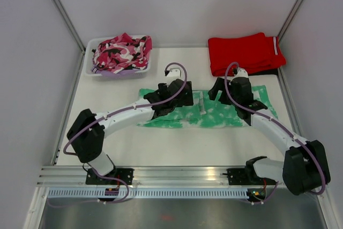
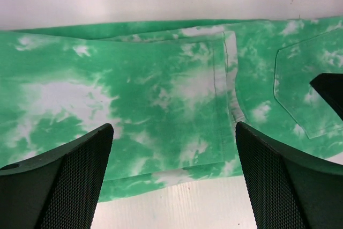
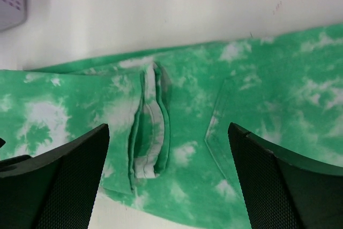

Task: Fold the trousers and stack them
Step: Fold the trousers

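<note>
The mint green tie-dye trousers (image 1: 214,115) lie flat across the middle of the white table, folded so the leg hems reach the seat. My left gripper (image 1: 184,98) hovers open over their left half. In the left wrist view its open fingers frame the cloth (image 2: 161,79), with the hem edge (image 2: 222,79) and a back pocket (image 2: 305,89) to the right; nothing sits between them (image 2: 174,127). My right gripper (image 1: 217,90) hangs open over the right half. From its wrist the gripper (image 3: 169,127) stands above the bunched hem layers (image 3: 150,127), empty.
A pale bin (image 1: 92,44) at the back left holds a pink, black and white camouflage garment (image 1: 122,52). Folded red trousers with a white stripe (image 1: 244,53) lie at the back right. Walls close in on both sides; the arms' rail runs along the near edge.
</note>
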`<control>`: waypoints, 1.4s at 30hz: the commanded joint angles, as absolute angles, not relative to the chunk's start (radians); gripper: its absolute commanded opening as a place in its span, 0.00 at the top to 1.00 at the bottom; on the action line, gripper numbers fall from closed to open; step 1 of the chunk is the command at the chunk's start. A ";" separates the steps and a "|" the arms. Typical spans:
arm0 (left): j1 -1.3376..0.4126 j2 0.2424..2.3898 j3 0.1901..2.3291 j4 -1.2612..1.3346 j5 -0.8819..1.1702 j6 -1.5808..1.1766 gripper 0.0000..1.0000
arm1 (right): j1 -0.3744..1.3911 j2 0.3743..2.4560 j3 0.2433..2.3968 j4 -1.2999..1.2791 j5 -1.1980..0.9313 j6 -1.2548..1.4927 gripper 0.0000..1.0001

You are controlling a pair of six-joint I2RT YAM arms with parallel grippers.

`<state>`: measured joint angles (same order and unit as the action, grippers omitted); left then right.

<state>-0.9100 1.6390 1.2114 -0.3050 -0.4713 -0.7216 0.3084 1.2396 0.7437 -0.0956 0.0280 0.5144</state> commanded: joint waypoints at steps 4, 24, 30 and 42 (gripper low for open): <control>-0.816 1.522 1.218 -0.231 -0.489 -0.626 0.00 | 0.311 1.120 0.733 0.155 0.017 0.420 0.02; -0.244 1.340 0.735 -0.066 -0.020 -0.520 0.00 | 0.311 0.936 0.703 -0.052 0.011 0.405 0.02; -0.244 1.436 0.680 0.041 0.047 -0.535 0.02 | 0.311 0.901 0.712 -0.101 0.003 0.413 0.02; -0.244 1.532 0.601 0.229 0.233 -0.578 0.56 | 0.311 0.819 0.759 -0.273 0.115 0.436 0.02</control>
<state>-0.2417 1.5143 0.6193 0.1268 0.1429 -0.5728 0.3088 0.8410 0.7097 -0.2085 0.0574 0.4236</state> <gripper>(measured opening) 0.509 0.979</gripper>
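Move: The near-end fold that the empty left hand goes for, the left end of the folded trousers, lies about 19 cm to its left, level or a centimetre ahead, and some 13 cm below. The turned-over leg hem lies roughly 9 cm to the left hand's right, 3 cm ahead and equally low; the laundry basket is about 30 cm left and 27 cm ahead of that hand. From the right hand the trousers' left end is some 36 cm left, a centimetre back and 12 cm below. Leftward over the trousers, the left hand swings about 24 cm, first arching up and forward, then back and down; it sinks on towards the table while easing some 5 cm right. The wrist tips down, and the wide fingers close halfway around the left-end fold, beginning to pinch it. The right hand, fingers open, rises, levels its pointing and draws back a little. ##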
